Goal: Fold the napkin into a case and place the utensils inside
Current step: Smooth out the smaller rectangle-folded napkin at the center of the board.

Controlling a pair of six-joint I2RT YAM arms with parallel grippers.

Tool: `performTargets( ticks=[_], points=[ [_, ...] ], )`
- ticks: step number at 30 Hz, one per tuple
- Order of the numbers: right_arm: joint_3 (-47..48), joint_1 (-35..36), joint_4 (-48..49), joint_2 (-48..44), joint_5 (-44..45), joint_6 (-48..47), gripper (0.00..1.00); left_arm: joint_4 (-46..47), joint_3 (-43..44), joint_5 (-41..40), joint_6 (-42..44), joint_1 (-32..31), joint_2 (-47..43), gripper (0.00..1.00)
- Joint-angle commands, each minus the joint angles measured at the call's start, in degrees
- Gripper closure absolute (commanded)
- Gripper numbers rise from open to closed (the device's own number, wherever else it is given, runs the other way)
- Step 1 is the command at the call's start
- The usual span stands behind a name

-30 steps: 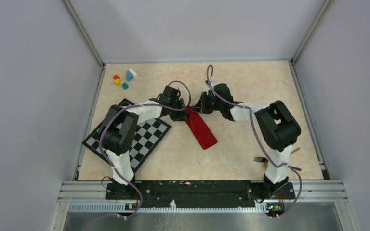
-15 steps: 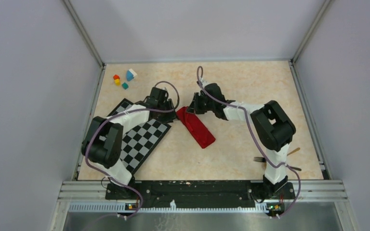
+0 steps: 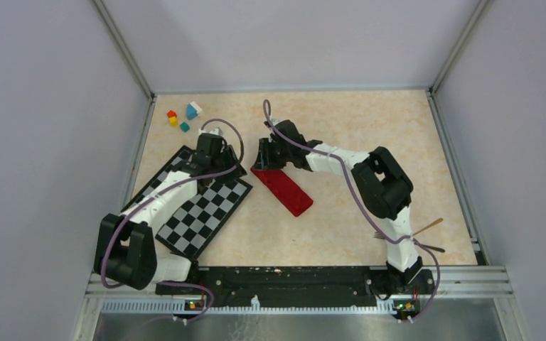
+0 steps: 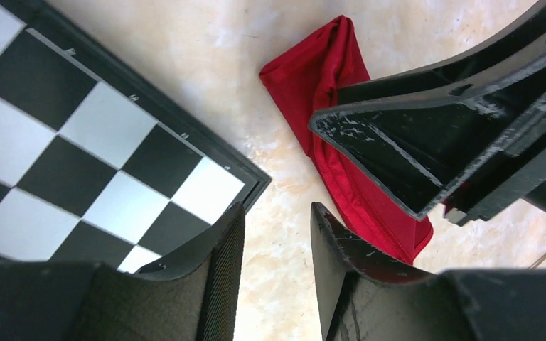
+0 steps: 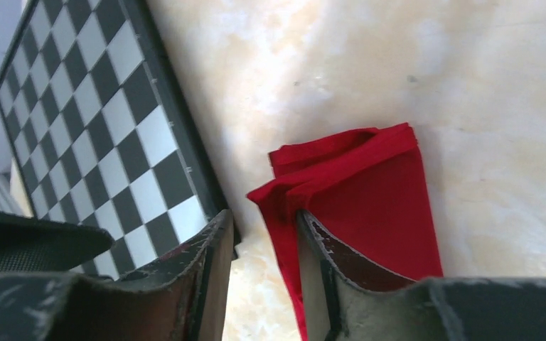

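Observation:
The red napkin lies folded into a narrow oblong case on the table, slanting from far left to near right. My right gripper stands open at its far end, the cloth's edge lying below the gap between its fingers. My left gripper is open and holds nothing, hovering between the mat's corner and the case. Of the utensils, the spoon's tan handle pokes out by the right arm's base and the fork is mostly hidden behind that arm.
A black-and-white checkered mat lies left of the case, under the left arm. Small coloured blocks sit at the far left corner. Grey walls close in the table on three sides.
Both arms have swung left. The right gripper, shut on the napkin's far end before, has opened and let it go; the case's far end has shifted left.

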Motion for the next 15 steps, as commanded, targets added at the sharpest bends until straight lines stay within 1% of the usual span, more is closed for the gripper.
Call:
performTargets(
  ticks=[1, 5, 7, 11, 15],
  points=[
    [5.15, -0.27, -2.6, 0.47, -5.67, 1.73, 0.58, -0.2, -2.34, -1.97, 0.56, 1.51, -5.31, 0.55],
    [5.27, -1.4, -1.77, -2.33, -11.61, 3.54, 0.47, -0.04, -1.56, 1.22, 1.56, 1.75, -4.2, 0.53],
    [4.54, -1.91, -1.36, -4.5, -13.59, 3.92, 0.43, 0.28, -0.67, 2.7, 2.01, 1.76, -3.15, 0.48],
    [-0.31, -3.89, 1.71, -9.32, -17.34, 5.84, 0.41, 2.12, 2.59, 8.54, 3.47, 1.76, 1.3, 0.37],
    [-7.84, -6.05, 4.29, -15.01, -18.54, 6.1, 0.42, 1.48, 6.62, 8.82, 3.81, 1.49, 6.82, 0.32]
  ],
)
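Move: The folded napkin's middle lies about 6 cm back and 7 cm to the right of my right hand, some 4 cm below it; its rumpled far end is only about 2 cm ahead and 2 cm left. The chessboard's right corner sits roughly 4 cm back and 3 cm left. From my left hand the napkin's middle is about 14 cm right, 1 cm back and 8 cm down; that board corner is 4 cm right and 1 cm ahead. I raise my right hand about 5 cm off the napkin's far end, easing back some 2 cm, rolling the wrist so its left side comes up about 10 degrees and spreading the part-open fingers wider. My left hand, empty over the board's corner, drifts a centimetre left and up, then swings back some 2 cm to the right and slightly down towards the napkin, its fingers opening wider too. ##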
